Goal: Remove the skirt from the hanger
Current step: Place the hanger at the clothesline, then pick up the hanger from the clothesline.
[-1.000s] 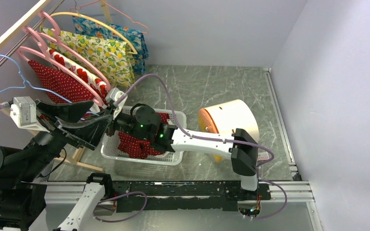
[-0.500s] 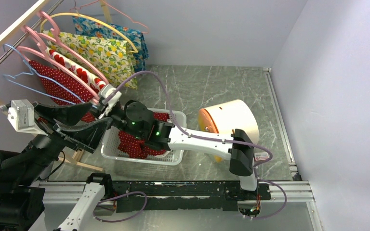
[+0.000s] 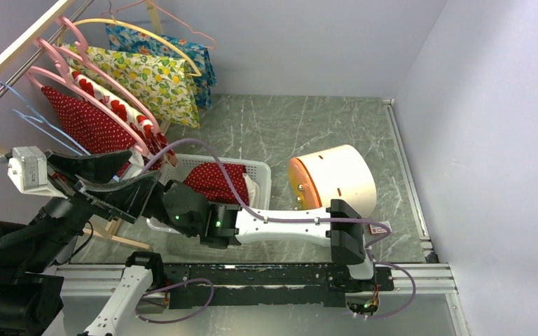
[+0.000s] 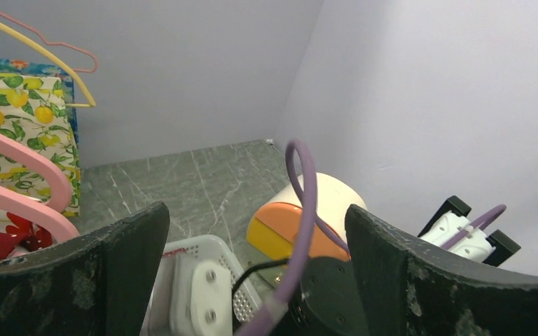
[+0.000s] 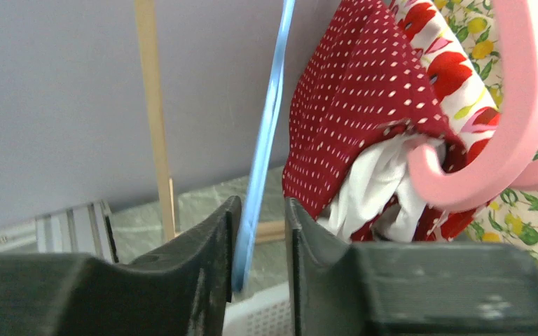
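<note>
A thin blue hanger (image 3: 38, 122) hangs bare on the rack at the left. In the right wrist view the blue hanger (image 5: 270, 112) runs down between the fingers of my right gripper (image 5: 261, 206), which is slightly open; it leans on the left finger, apart from the right one. A red polka-dot skirt (image 3: 214, 180) lies in the white basket (image 3: 263, 171). Another red dotted skirt (image 3: 91, 122) stays on a pink hanger (image 5: 511, 105). My left gripper (image 3: 146, 169) is wide open and empty above the basket's left end, hiding the right fingers from above.
More skirts hang on the wooden rack (image 3: 14, 45): a lemon print (image 3: 150, 77) and a blue floral one (image 3: 182, 52). An orange-and-white cylinder (image 3: 333, 178) lies right of the basket. The right arm's purple cable (image 4: 301, 210) crosses between the left fingers.
The right wrist has pulled back toward the near edge, uncovering the skirt in the basket. The blue hanger has swung back toward the rack. The right jaws have parted off it.
</note>
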Controlling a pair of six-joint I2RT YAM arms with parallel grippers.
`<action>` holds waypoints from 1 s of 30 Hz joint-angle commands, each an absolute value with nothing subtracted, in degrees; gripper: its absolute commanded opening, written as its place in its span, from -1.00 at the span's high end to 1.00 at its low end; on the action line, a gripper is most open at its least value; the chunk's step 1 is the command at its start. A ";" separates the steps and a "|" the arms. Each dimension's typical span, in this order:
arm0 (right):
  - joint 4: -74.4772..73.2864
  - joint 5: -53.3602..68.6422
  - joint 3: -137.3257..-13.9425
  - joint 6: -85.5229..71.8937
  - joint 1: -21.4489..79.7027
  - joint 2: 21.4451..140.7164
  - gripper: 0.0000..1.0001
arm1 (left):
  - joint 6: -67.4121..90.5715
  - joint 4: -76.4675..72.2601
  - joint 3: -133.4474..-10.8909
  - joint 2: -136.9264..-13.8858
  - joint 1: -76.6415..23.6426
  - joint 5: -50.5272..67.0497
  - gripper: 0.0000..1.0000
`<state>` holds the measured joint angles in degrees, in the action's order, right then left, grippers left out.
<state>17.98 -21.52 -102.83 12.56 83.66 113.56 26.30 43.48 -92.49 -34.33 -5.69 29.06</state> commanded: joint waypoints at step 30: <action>19.42 -28.13 -79.24 -2.30 80.62 91.09 -0.94 | 19.83 58.60 -106.47 -35.74 -5.34 13.21 -0.96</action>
<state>17.63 -30.13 -71.50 -2.42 82.59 88.58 20.75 54.87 -105.08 -35.90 -5.72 16.95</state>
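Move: The right hand, its fingers just parting, still has the lower end of the blue hanger between them; the clothesline where its hook goes is about 12 cm ahead, 15 cm left and 15 cm up. The polka-dot skirt on the pink hanger is roughly 13 cm ahead and 6 cm left at hand height; the basket lies about 5 cm ahead, 13 cm right and 33 cm below. From the left hand, that spot on the clothesline is some 18 cm ahead and 22 cm left, about level. The right hand spreads its fingers from barely parted to wide open while easing back and down about 2 cm, lets go of the blue hanger's lower end, then draws off some 12 cm to the right, away from the clothesline towards the space above the basket, dipping on the way and tilting about 15 degrees. The left hand, empty and open throughout, shifts about 4 cm left and 2 cm back, turning some 13 degrees counter-clockwise. ##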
